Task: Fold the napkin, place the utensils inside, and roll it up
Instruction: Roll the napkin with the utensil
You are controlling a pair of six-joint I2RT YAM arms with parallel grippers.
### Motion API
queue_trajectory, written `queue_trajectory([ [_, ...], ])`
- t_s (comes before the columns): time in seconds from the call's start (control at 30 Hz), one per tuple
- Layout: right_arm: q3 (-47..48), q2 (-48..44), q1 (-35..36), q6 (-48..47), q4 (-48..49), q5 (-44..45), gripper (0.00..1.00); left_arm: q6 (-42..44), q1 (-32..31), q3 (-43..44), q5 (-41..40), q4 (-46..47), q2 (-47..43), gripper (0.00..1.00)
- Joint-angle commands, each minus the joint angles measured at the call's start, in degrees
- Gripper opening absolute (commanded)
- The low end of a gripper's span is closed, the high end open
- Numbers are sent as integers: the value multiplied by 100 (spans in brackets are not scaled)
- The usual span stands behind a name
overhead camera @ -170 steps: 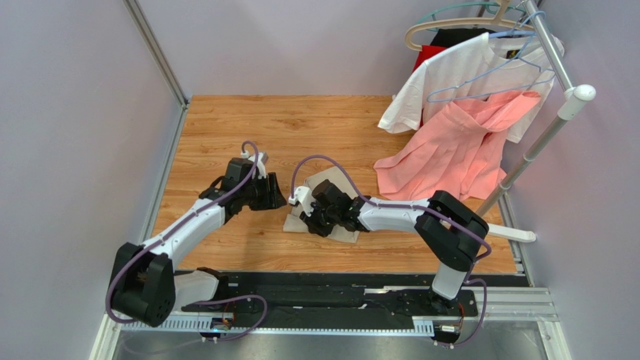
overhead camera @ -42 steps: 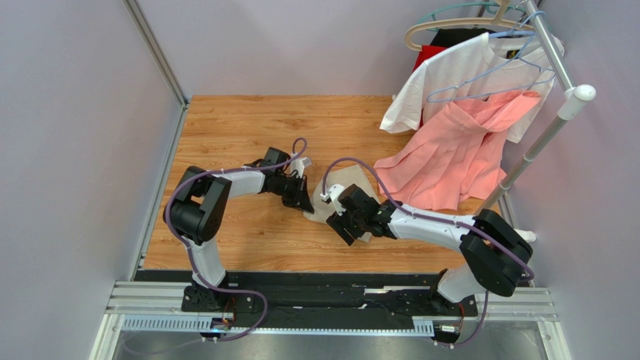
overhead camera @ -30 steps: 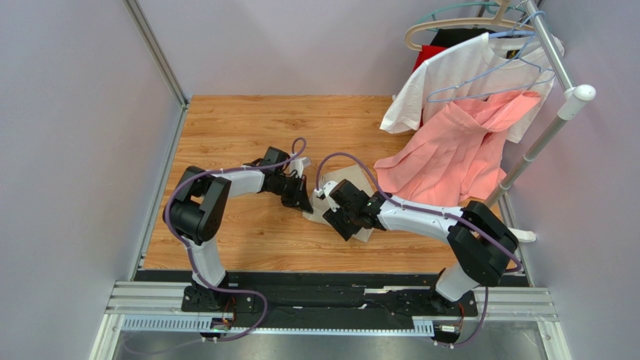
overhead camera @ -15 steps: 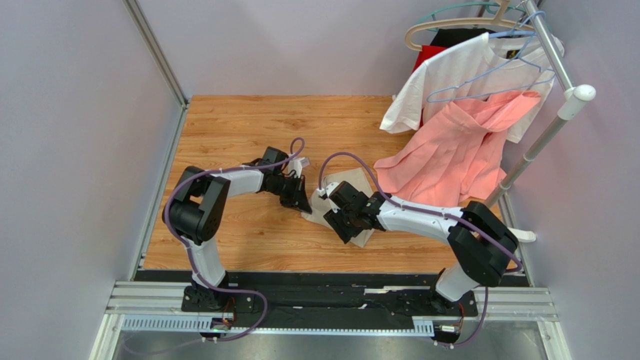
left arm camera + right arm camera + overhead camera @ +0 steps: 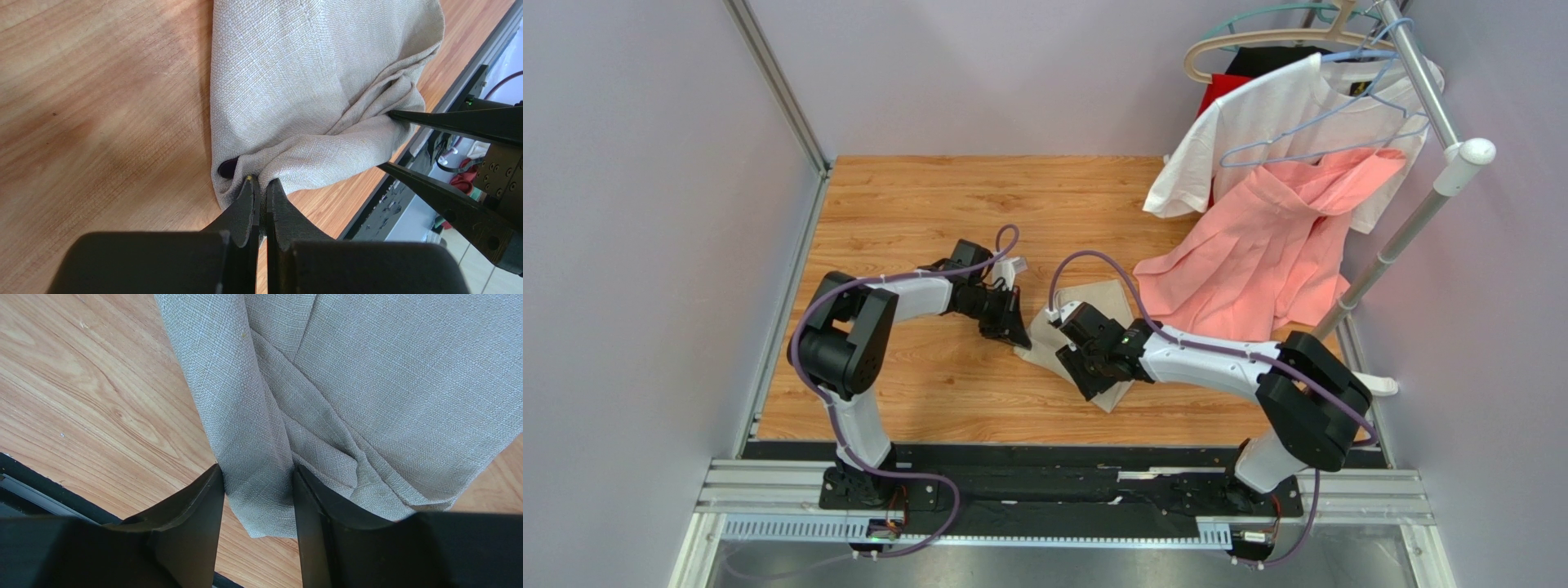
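The beige napkin [image 5: 1091, 303] lies partly rolled on the wooden table [image 5: 928, 208]. In the left wrist view the napkin [image 5: 319, 79] bunches at its near corner, where my left gripper [image 5: 263, 184] is shut on a pinch of cloth. A dark purple utensil tip [image 5: 228, 166] peeks out of the fold beside it; the rest of the utensils is hidden. My right gripper [image 5: 258, 478] straddles the rolled edge of the napkin [image 5: 380, 386], both fingers pressed against the roll. From above, the left gripper [image 5: 1020, 336] and right gripper [image 5: 1100, 375] sit at opposite ends of the roll.
A salmon-pink garment [image 5: 1259, 257] and a white T-shirt [image 5: 1284, 116] hang from a rack [image 5: 1400, 239] at the right, the pink one draping onto the table near the napkin. A black rail [image 5: 1063, 472] runs along the near edge. Grey walls enclose the table.
My right gripper has shifted slightly toward the near edge along the napkin and its jaws have widened around the roll. The left gripper has moved down to the napkin and shut, now pinching the cloth.
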Motion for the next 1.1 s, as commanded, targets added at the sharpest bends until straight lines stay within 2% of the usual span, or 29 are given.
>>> queue_trajectory([
  [0.0, -161, -33, 34, 335, -684, 89, 42, 210, 152, -107, -706, -155, -84, 0],
  [0.23, -284, 11, -36, 598, -632, -270, 26, 193, 160, -90, -609, -75, -110, 0],
  [0.6, -583, 177, -722, 423, 247, -1974, 26, 52, 160, 6, -451, -374, -233, 0],
  [0.73, -504, 432, -766, 300, 282, -2126, 25, 35, 160, 112, -318, -330, -233, 0],
  [0.77, -504, 502, -766, 282, 309, -2117, 25, 26, 160, 138, -318, -339, -233, 2],
  [0.8, -521, 529, -766, 265, 326, -2126, 25, 8, 160, 165, -344, -365, -233, 11],
  [0.87, -530, 573, -775, 265, 370, -2117, 24, -27, 160, 252, -467, -409, -321, 19],
  [0.9, -548, 573, -792, 256, 396, -2143, 24, -71, 160, 270, -511, -418, -365, 29],
  [0.97, -574, 591, -819, 265, 484, -2204, 22, -123, 160, 305, -651, -383, -557, 38],
  [1.0, -592, 600, -836, 265, 511, -2292, 22, -176, 160, 314, -731, -418, -619, 45],
  [1.03, -609, 608, -871, 265, 537, -2327, 21, -185, 160, 340, -801, -409, -698, 48],
  [1.07, -618, 609, -880, 265, 607, -2371, 20, -185, 160, 332, -932, -409, -830, 57],
])
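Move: The napkin's rolled edge lies right between the right hand's half-open fingers; from there the napkin's flat part centres about 8 cm ahead. The left hand still pinches the roll's far-left end, some 8 cm ahead of the right hand and 9 cm to its left, with the purple spoon head peeking out about 2 cm ahead and 2 cm to the right of the left hand. From the left hand the edge at the right hand lies 8 cm back, 9 cm right. Right hand pinches the rolled edge and draws it 3 cm left, tilting some 25 degrees; left hand opens. ##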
